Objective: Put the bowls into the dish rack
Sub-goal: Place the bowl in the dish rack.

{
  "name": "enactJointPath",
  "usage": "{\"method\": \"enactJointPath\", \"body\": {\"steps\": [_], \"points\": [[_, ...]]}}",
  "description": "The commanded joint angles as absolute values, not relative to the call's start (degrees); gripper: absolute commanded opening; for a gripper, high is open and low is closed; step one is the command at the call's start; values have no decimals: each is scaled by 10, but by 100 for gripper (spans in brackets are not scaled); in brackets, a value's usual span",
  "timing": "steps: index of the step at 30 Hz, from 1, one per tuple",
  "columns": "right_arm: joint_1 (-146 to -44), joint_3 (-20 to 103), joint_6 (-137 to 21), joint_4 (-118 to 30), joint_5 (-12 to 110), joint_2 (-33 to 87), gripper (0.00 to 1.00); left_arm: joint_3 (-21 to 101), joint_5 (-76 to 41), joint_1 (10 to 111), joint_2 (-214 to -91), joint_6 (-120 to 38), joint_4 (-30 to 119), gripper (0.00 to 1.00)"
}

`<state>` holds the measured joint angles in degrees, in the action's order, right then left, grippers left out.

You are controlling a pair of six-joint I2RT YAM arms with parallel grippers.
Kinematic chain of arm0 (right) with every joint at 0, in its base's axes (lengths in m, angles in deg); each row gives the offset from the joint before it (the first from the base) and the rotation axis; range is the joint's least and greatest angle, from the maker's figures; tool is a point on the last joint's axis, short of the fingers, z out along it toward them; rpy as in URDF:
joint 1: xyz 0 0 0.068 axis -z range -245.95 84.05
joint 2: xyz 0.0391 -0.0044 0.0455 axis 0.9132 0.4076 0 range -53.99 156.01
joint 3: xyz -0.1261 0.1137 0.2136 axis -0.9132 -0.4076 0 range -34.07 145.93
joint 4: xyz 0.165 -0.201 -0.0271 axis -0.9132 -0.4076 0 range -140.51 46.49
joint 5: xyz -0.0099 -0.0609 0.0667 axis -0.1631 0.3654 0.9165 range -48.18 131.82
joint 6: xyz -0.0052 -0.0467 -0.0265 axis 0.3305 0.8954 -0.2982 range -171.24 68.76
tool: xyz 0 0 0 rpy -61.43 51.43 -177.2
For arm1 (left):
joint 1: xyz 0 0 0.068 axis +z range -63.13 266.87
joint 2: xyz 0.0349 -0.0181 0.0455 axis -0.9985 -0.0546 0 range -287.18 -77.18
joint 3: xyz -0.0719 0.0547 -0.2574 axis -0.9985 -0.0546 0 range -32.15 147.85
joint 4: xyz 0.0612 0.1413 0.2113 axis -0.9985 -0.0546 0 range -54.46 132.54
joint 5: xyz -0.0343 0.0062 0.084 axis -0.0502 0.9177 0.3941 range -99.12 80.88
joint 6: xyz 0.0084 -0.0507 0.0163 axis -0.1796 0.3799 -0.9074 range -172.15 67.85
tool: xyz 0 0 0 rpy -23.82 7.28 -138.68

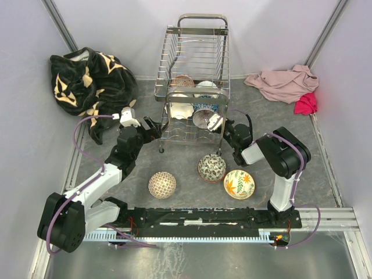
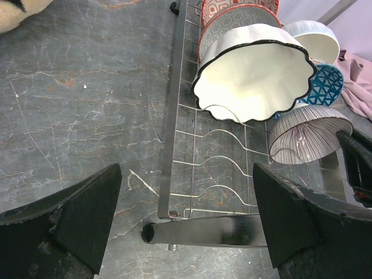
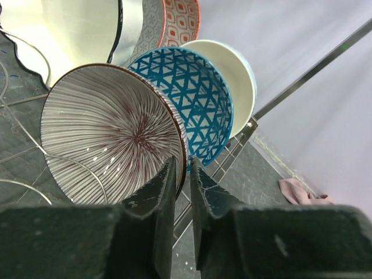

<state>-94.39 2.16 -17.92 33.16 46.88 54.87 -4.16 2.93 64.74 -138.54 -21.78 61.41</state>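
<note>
The dish rack (image 1: 195, 64) stands at the back middle, with several bowls on edge in its lower tier. My right gripper (image 3: 183, 165) is at the rack's front right, its jaws a narrow gap apart astride the rim of a brown-striped bowl (image 3: 104, 128), which leans against a blue-patterned bowl (image 3: 192, 87). My left gripper (image 2: 186, 197) is wide open and holds nothing, hovering over the rack's front left foot, near a white scalloped bowl (image 2: 253, 75). Three bowls sit on the table: a checked one (image 1: 162, 185), a patterned one (image 1: 211, 168), and a leaf-painted one (image 1: 239, 183).
A black and cream blanket (image 1: 84, 78) is heaped at the back left. A pink cloth (image 1: 285, 81) and a red cloth (image 1: 306, 103) lie at the back right. Pale walls close in both sides and the back.
</note>
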Motion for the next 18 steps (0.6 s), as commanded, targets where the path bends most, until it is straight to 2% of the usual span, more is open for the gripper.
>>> {"method": "enactJointPath", "body": {"steps": [1, 5, 12, 14, 18], "points": [[-960, 8, -179, 391, 506, 546, 30, -33, 20, 644, -1386, -227, 634, 99], [-959, 3, -196, 391, 496, 536, 50, -31, 22, 644, -1382, -227, 632, 99], [-960, 7, -310, 377, 375, 487, 72, -15, 35, 645, -1368, -238, 604, 99], [-959, 21, -357, 313, 335, 455, 76, -7, 42, 645, -1361, -242, 588, 99], [-957, 82, -443, 91, 304, 388, 77, -1, 41, 645, -1352, -239, 576, 99]]}}
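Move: The striped bowl stands on edge in the rack with its right rim between the right fingertips, its middle about 5 cm left of that hand, 1 cm ahead and roughly level. Behind it, the blue bowl is some 7 cm ahead and 3 cm left; the scalloped white bowl is about 4 cm ahead and 11 cm left. From the left hand the striped bowl lies roughly 17 cm right, 4 cm ahead and 5 cm lower. Sinking about 1 cm beside the striped bowl, the right hand spreads its fingers from nearly shut to about three-quarters open, letting go of the rim. It then draws off to the right, away from the bowl, and climbs some 2.5 cm from its low point, rolling its left side up, tipping down and turning clockwise, about 15 degrees in all. ##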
